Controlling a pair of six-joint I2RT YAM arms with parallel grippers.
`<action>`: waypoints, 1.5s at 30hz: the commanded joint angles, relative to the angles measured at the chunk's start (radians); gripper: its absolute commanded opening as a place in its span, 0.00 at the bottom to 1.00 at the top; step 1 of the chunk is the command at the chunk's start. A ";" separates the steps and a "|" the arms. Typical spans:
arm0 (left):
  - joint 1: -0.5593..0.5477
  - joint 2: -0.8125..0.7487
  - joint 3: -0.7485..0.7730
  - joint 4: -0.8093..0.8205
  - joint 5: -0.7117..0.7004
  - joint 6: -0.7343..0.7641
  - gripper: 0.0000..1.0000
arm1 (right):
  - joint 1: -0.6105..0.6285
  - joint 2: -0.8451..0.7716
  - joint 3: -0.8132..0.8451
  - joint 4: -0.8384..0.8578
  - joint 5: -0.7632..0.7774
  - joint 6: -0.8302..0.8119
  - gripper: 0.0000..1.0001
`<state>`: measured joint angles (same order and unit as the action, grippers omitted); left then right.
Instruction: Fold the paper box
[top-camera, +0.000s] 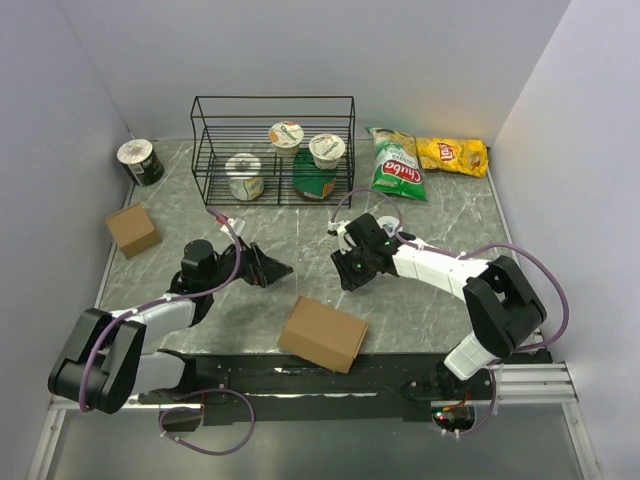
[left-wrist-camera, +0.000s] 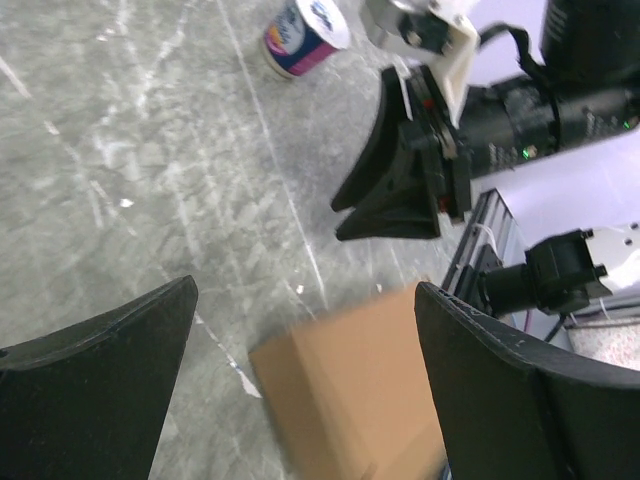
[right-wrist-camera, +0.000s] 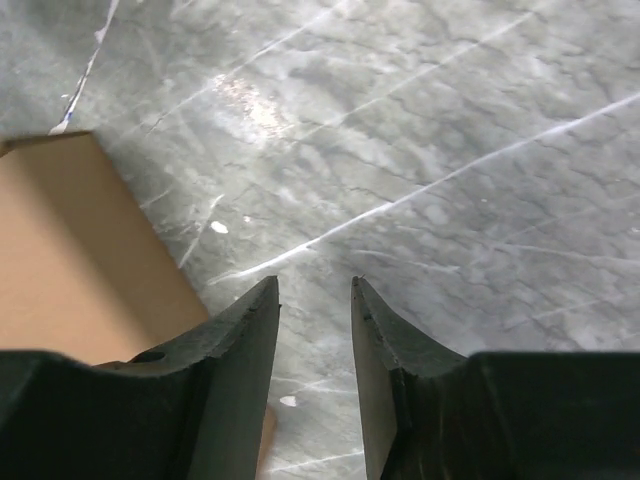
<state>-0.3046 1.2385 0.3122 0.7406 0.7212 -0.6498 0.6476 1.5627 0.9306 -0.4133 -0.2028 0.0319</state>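
Note:
The paper box (top-camera: 323, 334) is a plain brown oblong carton lying near the table's front edge, between the two arms. My left gripper (top-camera: 274, 268) hovers to its upper left with the jaws wide open and nothing between them. In the left wrist view the carton (left-wrist-camera: 350, 390) shows blurred below my open left gripper (left-wrist-camera: 305, 290). My right gripper (top-camera: 346, 272) hangs above and right of the carton, jaws partly apart and empty. In the right wrist view the carton (right-wrist-camera: 70, 260) lies to the left of my right gripper (right-wrist-camera: 315, 285), which has only bare marble between its fingers.
A smaller cube-like cardboard box (top-camera: 132, 229) sits at the left. A black wire rack (top-camera: 272, 148) holding several cups stands at the back. Beside it lie a green chip bag (top-camera: 396, 165) and a yellow one (top-camera: 452, 155). A dark can (top-camera: 140, 161) stands back left.

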 joint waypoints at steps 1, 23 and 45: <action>-0.042 0.003 -0.001 0.085 0.024 -0.014 0.96 | -0.016 -0.006 0.033 0.005 0.003 0.003 0.46; 0.012 -0.141 -0.039 -0.059 -0.060 -0.056 0.96 | 0.194 -0.217 -0.125 0.085 -0.154 -0.006 0.89; 0.013 -0.189 -0.119 -0.127 -0.123 0.010 0.96 | 0.721 -0.153 -0.024 0.030 0.554 0.002 1.00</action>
<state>-0.2951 1.0698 0.2134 0.5777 0.6044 -0.6479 1.3224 1.3655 0.8345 -0.3714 0.2562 0.0456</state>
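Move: The paper box lies some 11 cm back and 5 cm left of the right hand, its middle a couple of centimetres lower. The table's front edge is about 14 cm straight back, and the small cup about 11 cm ahead and 8 cm right, both near table height. From the left hand the box is roughly 12 cm back, 9 cm right and 10 cm down. Right hand swings back and left some 15 cm over the paper box, opening wide; the left hand sinks slightly. ##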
